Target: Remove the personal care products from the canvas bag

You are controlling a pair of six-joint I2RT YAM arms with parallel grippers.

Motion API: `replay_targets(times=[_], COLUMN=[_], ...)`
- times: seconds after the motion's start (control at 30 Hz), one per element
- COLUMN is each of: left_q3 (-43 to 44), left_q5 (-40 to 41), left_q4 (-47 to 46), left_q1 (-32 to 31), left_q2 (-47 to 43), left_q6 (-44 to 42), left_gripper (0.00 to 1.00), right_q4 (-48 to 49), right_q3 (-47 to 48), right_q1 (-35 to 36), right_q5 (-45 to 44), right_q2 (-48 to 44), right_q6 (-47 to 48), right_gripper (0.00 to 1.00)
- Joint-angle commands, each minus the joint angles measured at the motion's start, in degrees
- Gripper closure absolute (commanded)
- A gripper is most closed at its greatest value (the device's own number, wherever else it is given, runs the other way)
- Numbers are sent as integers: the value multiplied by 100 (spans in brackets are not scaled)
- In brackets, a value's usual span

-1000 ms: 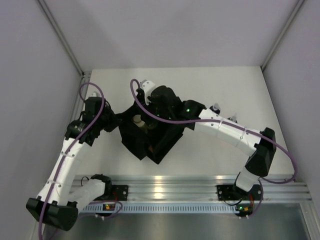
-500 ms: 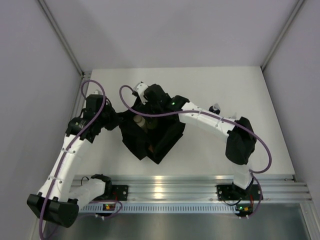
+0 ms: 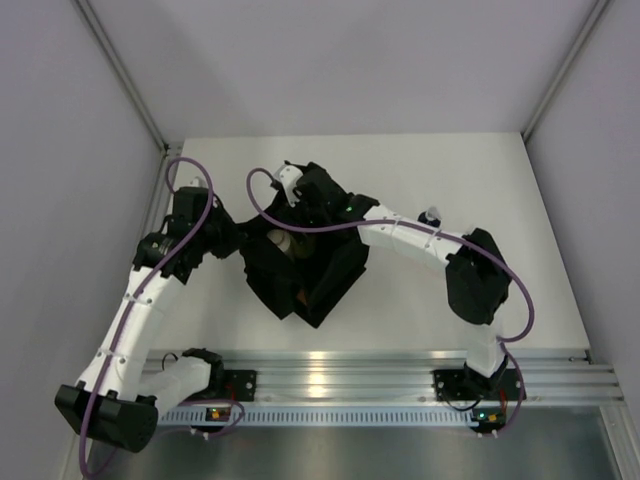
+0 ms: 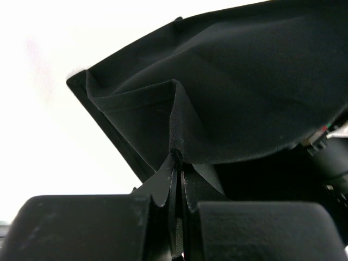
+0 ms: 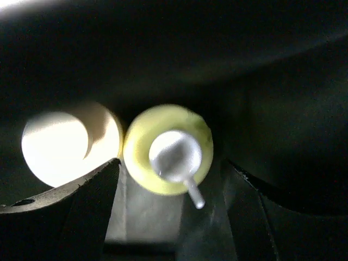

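The black canvas bag (image 3: 318, 275) stands open at the table's middle. My left gripper (image 3: 233, 244) is shut on a fold of the bag's left rim (image 4: 178, 155) and holds it up. My right gripper (image 3: 300, 212) is down inside the bag and open. Its fingers (image 5: 87, 201) straddle a pale yellow-green bottle (image 5: 168, 149) with a white pump top without touching it. A beige bottle's cream cap (image 5: 68, 142) stands just left of it, and shows from above (image 3: 279, 240). A small white-capped bottle (image 3: 431, 214) stands on the table beside my right forearm.
The bag's floppy dark walls (image 5: 283, 109) close in around my right gripper. An orange patch (image 3: 303, 296) marks the bag's near side. An aluminium rail (image 3: 330, 372) runs along the near edge, and pale enclosure walls stand left and right.
My right arm has swung left and pushed its gripper deeper into the bag, and its jaws have widened. The left gripper keeps its hold on the bag's rim.
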State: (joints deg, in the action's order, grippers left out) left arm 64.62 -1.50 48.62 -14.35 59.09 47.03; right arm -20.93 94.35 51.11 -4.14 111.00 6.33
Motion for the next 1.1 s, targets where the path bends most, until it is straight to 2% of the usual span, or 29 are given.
replay_targets(times=[0.0,0.13,0.33,0.53,0.8,0.83,0.97,1.07], left_q3=[112,112,68,59,-327,-388,-529,-573], left_q5=[88,360,334,343,264,273,290,247], left_q4=[69,60,60,51,42,42,25,25], left_q1=[-6,-6,-6,-6,-6,-6,-6,-6], left_q2=[-161,-266,-310,-328,-372,-389,-469,-469], left_q6=[-9,140,263,237,254,246,202,210], left_gripper=[100,100,100,100,100,100,100,100], right_q4=[712,1160,1135,582,502,502,493,502], right_q3=[-240,-461,-347,-145,-277,-268,-162,-162], right_q1=[-295,-347,-356,-356,-348,-339,-286,-242], right_q5=[379,527,467,142,-34,-51,-113,-210], right_q2=[-149,-140,27,211,387,405,475,475], right_q6=[-369,-588,-756,-685,-887,-922,-975,-940], right_gripper=[28,29,31,34,38,40,57,63])
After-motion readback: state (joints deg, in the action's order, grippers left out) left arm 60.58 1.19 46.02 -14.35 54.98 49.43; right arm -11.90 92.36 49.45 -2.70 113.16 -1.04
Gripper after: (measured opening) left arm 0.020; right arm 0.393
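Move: The right hand is open inside the bag, just above the yellow-green pump bottle; the bottle's middle lies about 3 cm ahead, 2 cm to the left and some 6 cm lower. The cream bottle stands beside it, about 2 cm back, 6 cm left and 6 cm below the hand. The bag corner held by the left fingers is roughly 14 cm left, 5 cm back and 6 cm above. From the left hand the pump bottle lies about 4 cm ahead, 13 cm right and 13 cm below. The right fingertips close in on both sides of the pump bottle's head, ending against it, slowly at first and then quickly over the last bit. Before that the hand shifts about 2 cm forward and some 1.5 cm left, its left side rolling up nearly 10 degrees. The left hand keeps its pinch on the bag corner, raising it about 1 cm and letting it back down. ##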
